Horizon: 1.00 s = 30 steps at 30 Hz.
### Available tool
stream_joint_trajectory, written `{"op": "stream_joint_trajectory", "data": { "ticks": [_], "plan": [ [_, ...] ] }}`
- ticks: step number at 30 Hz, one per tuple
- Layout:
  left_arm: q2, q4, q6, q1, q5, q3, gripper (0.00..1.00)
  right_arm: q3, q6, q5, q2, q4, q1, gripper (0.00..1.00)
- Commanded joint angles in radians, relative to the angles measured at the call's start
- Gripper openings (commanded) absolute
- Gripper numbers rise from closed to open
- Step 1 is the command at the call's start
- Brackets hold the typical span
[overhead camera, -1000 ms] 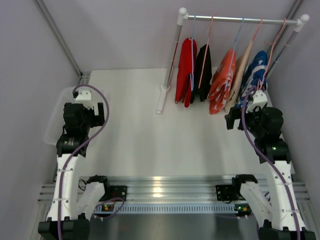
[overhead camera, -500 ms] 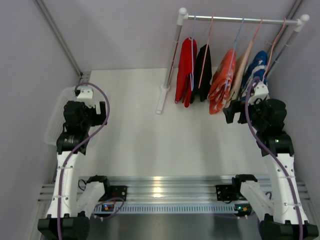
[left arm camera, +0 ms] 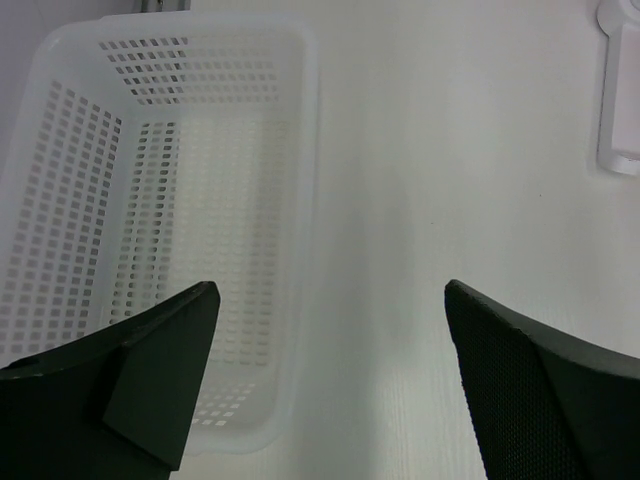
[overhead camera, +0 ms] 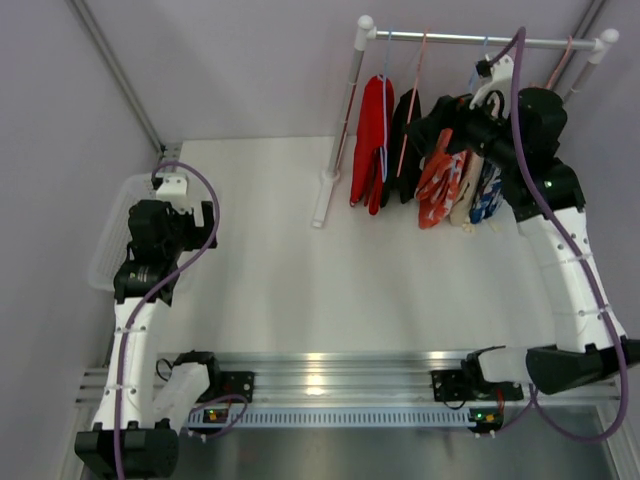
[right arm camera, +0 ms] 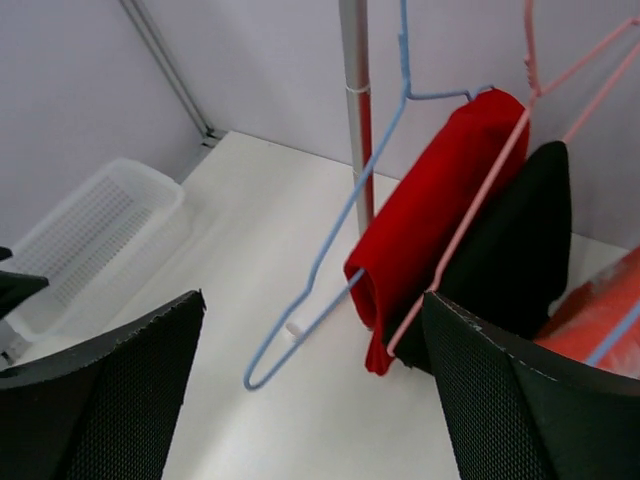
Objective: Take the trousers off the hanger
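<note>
Two pairs of trousers hang side by side at the left end of the rack. The red trousers (overhead camera: 372, 140) (right arm camera: 440, 200) are folded over a blue hanger (right arm camera: 330, 260). The black trousers (overhead camera: 405, 140) (right arm camera: 525, 250) hang on a pink hanger (right arm camera: 470, 230). My right gripper (overhead camera: 432, 128) (right arm camera: 312, 300) is raised to the rack just right of the black pair, open, with nothing between its fingers. In the right wrist view its right finger overlaps the lower edge of the black pair. My left gripper (overhead camera: 182, 225) (left arm camera: 330, 290) hovers open over the table beside the basket.
An orange-and-white garment (overhead camera: 440, 185) and a blue-and-white garment (overhead camera: 490, 195) hang under my right arm. The rack's rail (overhead camera: 440, 38) rests on a white post (overhead camera: 340, 130) (right arm camera: 355, 100). A white perforated basket (overhead camera: 110, 250) (left arm camera: 60, 200) sits at the table's left edge.
My right arm has lifted from beside the blue-and-white garment and swung up and left to the rack, now facing the red and black trousers. The left arm has barely moved.
</note>
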Motion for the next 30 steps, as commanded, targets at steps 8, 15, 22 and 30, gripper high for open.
{"op": "stream_joint_trajectory", "data": {
  "ticks": [8, 15, 22, 30],
  "plan": [
    [0.011, 0.021, -0.031, 0.005, -0.029, 0.036, 0.99, 0.222, 0.251, -0.101, 0.343, 0.137, 0.067, 0.8],
    [0.017, 0.016, -0.033, 0.005, -0.041, 0.031, 0.99, 0.334, 0.315, -0.123, 0.503, 0.168, 0.081, 0.77],
    [0.02, 0.021, -0.027, 0.005, -0.052, 0.016, 0.99, 0.37, 0.39, -0.178, 0.612, 0.218, 0.087, 0.64],
    [0.027, 0.025, -0.03, 0.005, -0.043, 0.004, 0.99, 0.371, 0.444, -0.245, 0.637, 0.255, 0.081, 0.35]
  ]
}}
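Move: The left-hand blue hanger, which carries the red trousers, has its near side about 15 cm ahead of the right hand, 12 cm to its left and 9 cm below. The red trousers hang around 18 cm ahead, 10 cm left and 18 cm below; the black pair is level with them, only 2 cm left, and the orange pair some 13 cm ahead and 6 cm right. From the left hand, that hanger side lies roughly 20 cm ahead, 36 cm right and 10 cm up. Forward and to the left, sinking about 10 cm after a level start, the right hand swings in to the near side of the left-hand blue hanger, some 14 cm farther out and 11 cm left. The wrist tips down about 25 degrees, rolls left side up and turns a little counter-clockwise, while the fingers go from nearly wide open to under half open around the hanger's strand. ##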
